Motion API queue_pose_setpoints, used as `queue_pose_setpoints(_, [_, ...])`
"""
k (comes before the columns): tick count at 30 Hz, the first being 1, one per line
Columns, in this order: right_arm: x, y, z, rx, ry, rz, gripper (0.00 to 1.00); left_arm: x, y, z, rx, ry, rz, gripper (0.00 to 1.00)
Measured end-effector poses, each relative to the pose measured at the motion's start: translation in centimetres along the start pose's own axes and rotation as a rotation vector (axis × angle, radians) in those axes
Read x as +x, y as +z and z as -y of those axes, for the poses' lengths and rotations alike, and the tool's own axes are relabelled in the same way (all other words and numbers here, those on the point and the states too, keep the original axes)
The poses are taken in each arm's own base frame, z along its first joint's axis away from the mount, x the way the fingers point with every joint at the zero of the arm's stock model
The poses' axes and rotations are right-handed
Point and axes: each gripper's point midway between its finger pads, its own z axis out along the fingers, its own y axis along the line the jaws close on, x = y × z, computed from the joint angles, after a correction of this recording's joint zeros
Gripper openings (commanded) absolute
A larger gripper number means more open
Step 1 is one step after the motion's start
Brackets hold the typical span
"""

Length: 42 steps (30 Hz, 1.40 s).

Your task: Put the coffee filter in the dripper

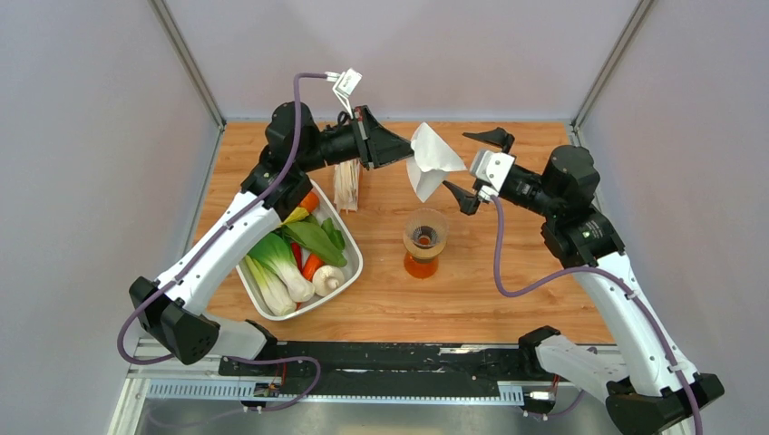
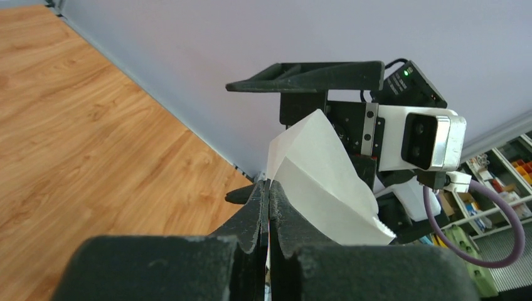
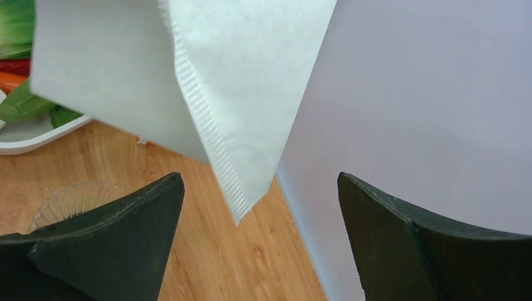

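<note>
My left gripper (image 1: 407, 152) is shut on one edge of the white paper coffee filter (image 1: 432, 161) and holds it in the air over the back middle of the table. In the left wrist view (image 2: 268, 185) the filter (image 2: 317, 179) fans out past the shut fingertips. My right gripper (image 1: 479, 161) is wide open just right of the filter, not touching it; in the right wrist view (image 3: 260, 188) the filter's crimped tip (image 3: 213, 94) hangs between the jaws. The clear dripper (image 1: 424, 228) sits on an orange-tinted glass vessel (image 1: 422, 264) below the filter; its rim shows in the right wrist view (image 3: 72, 195).
A white tray (image 1: 352, 269) of vegetables lies left of the vessel. A wrapped bundle of beige filters (image 1: 346, 187) stands behind the tray. Grey walls close the table's back and sides.
</note>
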Motion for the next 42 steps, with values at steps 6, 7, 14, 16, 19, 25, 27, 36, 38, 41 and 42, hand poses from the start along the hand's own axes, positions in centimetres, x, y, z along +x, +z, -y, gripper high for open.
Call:
queue_pose_setpoints(6, [-2.2, 0.8, -0.3, -0.055, -0.039, 0.056, 0.95, 0.7, 0.3, 0.9, 0.022, 0.023, -0.016, 0.00])
queue_pose_setpoints(7, [-2.7, 0.9, -0.6, -0.068, -0.047, 0.065, 0.93, 0.8, 0.3, 0.8, 0.020, 0.029, -0.018, 0.00])
queue_pose_setpoints(14, [-4.1, 1.4, -2.4, -0.154, -0.043, 0.073, 0.99, 1.8, 0.5, 0.1, -0.006, 0.091, -0.044, 0.00])
queue_pose_setpoints(16, [-3.8, 1.4, -2.4, -0.167, -0.023, 0.048, 1.00, 2.1, 0.5, 0.0, -0.009, 0.122, -0.056, 0.00])
queue_pose_setpoints(19, [-3.3, 1.6, -2.4, -0.185, 0.021, 0.002, 1.00, 2.2, 0.5, -0.3, -0.007, 0.176, -0.061, 0.00])
queue_pose_setpoints(25, [-1.6, 1.4, -3.6, -0.232, 0.096, -0.091, 0.98, 2.3, 0.4, -0.2, 0.011, 0.243, -0.071, 0.00])
queue_pose_setpoints(27, [-1.2, 1.2, -4.0, -0.248, 0.110, -0.109, 0.92, 2.4, 0.4, -0.2, 0.017, 0.256, -0.075, 0.00])
queue_pose_setpoints(36, [-1.1, 0.9, -4.6, -0.271, 0.117, -0.114, 0.75, 2.1, 0.5, 0.8, 0.049, 0.325, -0.074, 0.00])
queue_pose_setpoints(38, [-1.1, 0.9, -4.6, -0.271, 0.117, -0.114, 0.70, 2.2, 0.5, 1.0, 0.057, 0.331, -0.077, 0.00])
queue_pose_setpoints(41, [-1.1, 0.9, -4.6, -0.271, 0.113, -0.114, 0.66, 2.4, 0.6, 1.2, 0.062, 0.331, -0.080, 0.00])
queue_pose_setpoints(42, [-1.1, 0.9, -4.6, -0.271, 0.111, -0.114, 0.64, 2.4, 0.6, 1.2, 0.061, 0.331, -0.080, 0.00])
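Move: Some 4 cm to the right hand's left, about level in reach and 4 cm above, is the filter; the left fingertips holding it lie roughly 8 cm left, 2 cm back and 5 cm above. The dripper stands 3 cm left, 1 cm ahead and 27 cm below this hand. From the left hand, the filter sits 4 cm right, 2 cm back and 1 cm lower; the dripper is 4 cm right, 3 cm ahead and 33 cm below. Bringing its wide-open fingers around the filter's lower free corner, the right hand moves about 3 cm left and 3 cm back, rising slightly before sinking some 3.5 cm and tilting down, then closes by about a third. The left keeps its pinch on the other edge, easing about 2 cm back while rolling some 20 degrees about its fingers. ##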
